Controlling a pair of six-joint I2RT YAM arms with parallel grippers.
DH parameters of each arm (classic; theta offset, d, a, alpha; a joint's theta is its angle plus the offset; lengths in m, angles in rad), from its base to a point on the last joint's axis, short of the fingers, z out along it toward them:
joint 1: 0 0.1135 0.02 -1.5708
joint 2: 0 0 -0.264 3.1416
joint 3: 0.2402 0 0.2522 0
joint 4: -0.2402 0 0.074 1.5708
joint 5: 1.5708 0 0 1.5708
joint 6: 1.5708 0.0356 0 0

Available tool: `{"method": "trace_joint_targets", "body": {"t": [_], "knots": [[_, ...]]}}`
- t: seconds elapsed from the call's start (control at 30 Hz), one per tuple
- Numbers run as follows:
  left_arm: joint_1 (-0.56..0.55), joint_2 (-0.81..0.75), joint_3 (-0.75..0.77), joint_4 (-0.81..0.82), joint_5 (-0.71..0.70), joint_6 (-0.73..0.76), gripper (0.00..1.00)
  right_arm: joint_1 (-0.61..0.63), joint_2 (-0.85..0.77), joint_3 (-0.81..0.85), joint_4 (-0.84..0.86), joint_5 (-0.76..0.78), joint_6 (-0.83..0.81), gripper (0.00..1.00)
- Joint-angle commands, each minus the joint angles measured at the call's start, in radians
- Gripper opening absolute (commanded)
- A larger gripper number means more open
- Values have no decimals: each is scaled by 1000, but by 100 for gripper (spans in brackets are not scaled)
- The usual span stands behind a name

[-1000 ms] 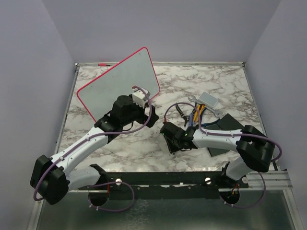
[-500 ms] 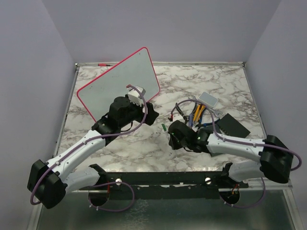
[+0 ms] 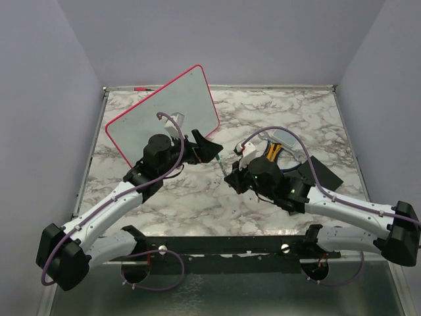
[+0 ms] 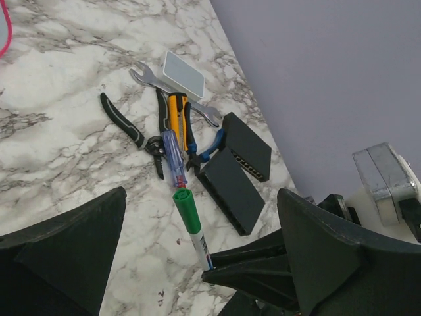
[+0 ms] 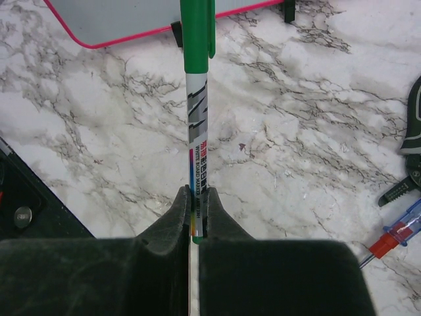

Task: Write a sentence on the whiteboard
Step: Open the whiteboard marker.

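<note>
The whiteboard (image 3: 164, 108), white with a pink rim, leans tilted at the back left of the marble table; its lower edge (image 5: 131, 16) shows at the top of the right wrist view. My right gripper (image 5: 196, 201) is shut on the tail end of a white marker with a green cap (image 5: 197, 99), held above the table with the cap pointing toward the board. My left gripper (image 3: 208, 149) stands open just right of the board, facing the marker (image 4: 187, 214), whose cap sits between its wide-spread fingers (image 4: 66, 243) without touching them.
Right of centre lies a heap of tools: black-handled pliers (image 4: 128, 125), a wrench (image 4: 148, 76), a yellow knife (image 4: 174, 112), a screwdriver (image 4: 172, 155), a small white box (image 4: 184, 71) and two black pads (image 4: 233, 184). A red pen (image 3: 139, 87) lies at the back edge.
My right gripper has closed on the marker, lifted it off the table and carried it left toward the board. My left gripper has tilted up from facing the table toward the marker.
</note>
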Motion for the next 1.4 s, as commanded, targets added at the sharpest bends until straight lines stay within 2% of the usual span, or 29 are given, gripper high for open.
{"method": "trace_joint_targets", "body": {"t": [0.0,0.07,0.17,0.3,0.57,0.77,0.8,0.87,0.93,1.0,1.07,1.13,1.27,1.37], "knots": [[18,-1,-1,-3,75,-85,92,6,-33,32,43,-31,-76,0],[27,4,-9,-8,73,-98,81,6,-36,36,46,-39,-89,0],[36,12,-17,2,71,-120,73,6,-39,41,42,-56,-117,0],[39,26,-22,40,82,-148,56,6,-37,54,26,-68,-150,0],[42,43,-22,49,85,-168,39,6,-20,69,21,-65,-176,0],[43,41,-30,50,74,-191,1,7,-5,75,25,-25,-164,1],[45,41,-31,50,69,-199,0,6,-7,74,28,-2,-153,10],[51,40,-32,58,54,-225,0,6,-20,72,37,39,-114,42],[56,34,-40,91,28,-272,0,6,-46,55,80,69,-81,68],[59,29,-46,169,0,-327,0,5,-79,22,160,68,-55,83],[60,28,-45,229,-32,-375,0,5,-110,-15,259,62,-25,91],[60,25,-48,296,-63,-422,0,3,-137,-44,362,41,-4,95],[60,16,-59,408,-115,-498,0,-17,-169,-86,595,-15,32,98],[60,1,-76,482,-141,-546,0,-78,-178,-102,706,-87,85,99]]}}
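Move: Just in front of the left hand's open fingers stands the whiteboard marker: its green cap is about 1 cm ahead of that hand, 1 cm to its right and 3 cm below. From the right hand, which holds the tail end, the cap is roughly 5 cm ahead, 4 cm left and 6 cm up. The whiteboard's middle lies some 16 cm ahead, 17 cm left of the left hand; the orange cutter about 14 cm ahead, 16 cm right of the right hand, down on the table. Raising the marker about 3 cm, the right hand feeds the cap up between the left fingers, which stay nearly in place, tip down slightly and close on it. The right fingers then open wide, letting go of the tail, and that hand climbs another 10 cm, tilting up. The left, keeping its grip on the cap, lifts some 6 cm and a little forward, its left side rolling down. ##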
